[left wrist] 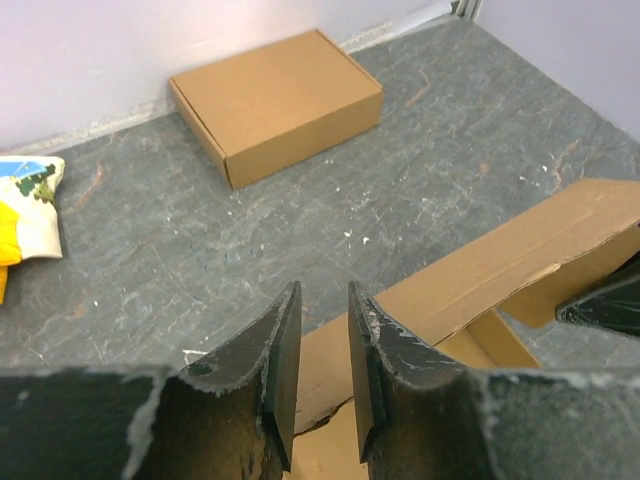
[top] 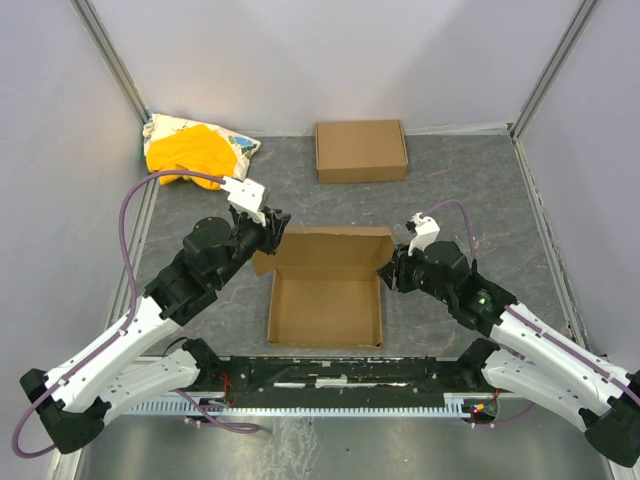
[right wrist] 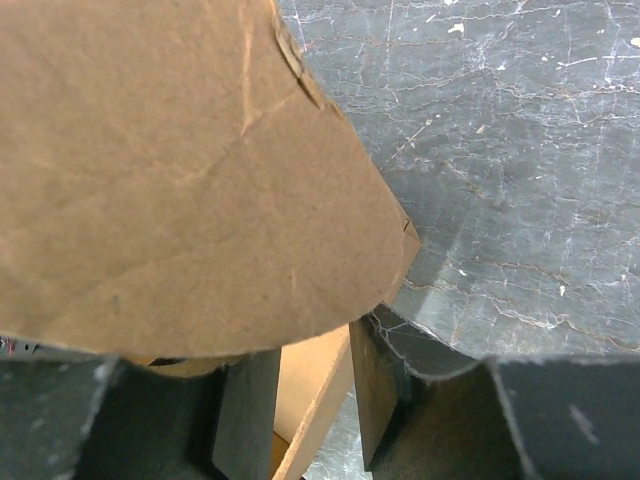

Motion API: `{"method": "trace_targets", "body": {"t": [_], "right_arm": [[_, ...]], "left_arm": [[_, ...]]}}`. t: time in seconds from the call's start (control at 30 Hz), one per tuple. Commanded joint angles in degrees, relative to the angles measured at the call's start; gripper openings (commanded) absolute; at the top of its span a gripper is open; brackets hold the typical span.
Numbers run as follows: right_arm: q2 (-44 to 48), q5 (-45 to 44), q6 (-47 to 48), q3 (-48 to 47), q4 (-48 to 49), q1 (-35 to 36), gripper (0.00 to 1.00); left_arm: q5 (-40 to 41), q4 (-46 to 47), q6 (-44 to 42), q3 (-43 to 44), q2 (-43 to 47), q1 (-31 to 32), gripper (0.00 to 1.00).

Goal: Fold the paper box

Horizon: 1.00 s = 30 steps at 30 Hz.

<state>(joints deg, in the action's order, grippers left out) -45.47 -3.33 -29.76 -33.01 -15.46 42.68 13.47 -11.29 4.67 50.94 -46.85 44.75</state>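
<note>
The paper box [top: 325,310] is a brown cardboard tray in the middle of the table, and its lid flap [top: 330,248] stands up along the far side. My left gripper [top: 274,226] hovers at the flap's back left corner. In the left wrist view that gripper [left wrist: 320,297] is slightly open, with cardboard [left wrist: 520,255] showing below the gap and nothing pinched. My right gripper [top: 391,271] is at the box's right rear corner. In the right wrist view it [right wrist: 312,375] is open and straddles the side wall's edge [right wrist: 318,400], with a rounded flap [right wrist: 170,170] over the fingertips.
A second, closed flat brown box [top: 361,150] lies at the back centre, also visible as a box [left wrist: 275,103] in the left wrist view. A yellow cloth bundle [top: 195,150] sits at the back left corner. White walls enclose the grey table.
</note>
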Motion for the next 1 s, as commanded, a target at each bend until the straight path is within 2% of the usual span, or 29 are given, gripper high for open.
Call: {"method": "trace_targets", "body": {"t": [0.0,0.23,0.6,0.97], "right_arm": [[-0.07,1.75,-0.45,-1.42,2.12,0.3,0.4],[-1.05,2.42,-0.48,-1.46,2.77,0.39,0.4],[-2.85,3.31,-0.3,-1.88,3.29,0.58,0.4],[-4.19,3.55,0.05,-2.04,3.21,0.65,0.39]], "left_arm": [[1.25,7.14,-5.3,2.04,0.12,0.15,0.32],[1.64,8.28,-7.05,4.3,-1.42,0.09,0.32],[4.49,13.45,-12.81,5.75,-8.6,0.02,0.33],[4.76,17.45,-14.31,7.97,-14.9,0.03,0.33]]}}
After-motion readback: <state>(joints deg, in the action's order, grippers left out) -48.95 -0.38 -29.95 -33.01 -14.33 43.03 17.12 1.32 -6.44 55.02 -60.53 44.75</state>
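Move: The raised lid of the paper box stands with its middle about 10 cm to the right of my left hand, roughly level with it front to back and some 10 cm lower. The open tray lies about 12 cm back, 9 cm right and 27 cm down from that hand; the closed carton sits about 30 cm ahead, 18 cm right and 27 cm down. From my right hand, the lid's middle is roughly 13 cm left, 5 cm ahead and 4 cm up. I lift my left hand about 3 cm to clear the lid's free edge, then carry it forward and a little right over that edge while sinking again, ending about 5 cm farther out. The fingers stay part open, tipping up and rolling slightly. My right hand eases about 1 cm left and down by the lid's right end flap, opening unchanged. ##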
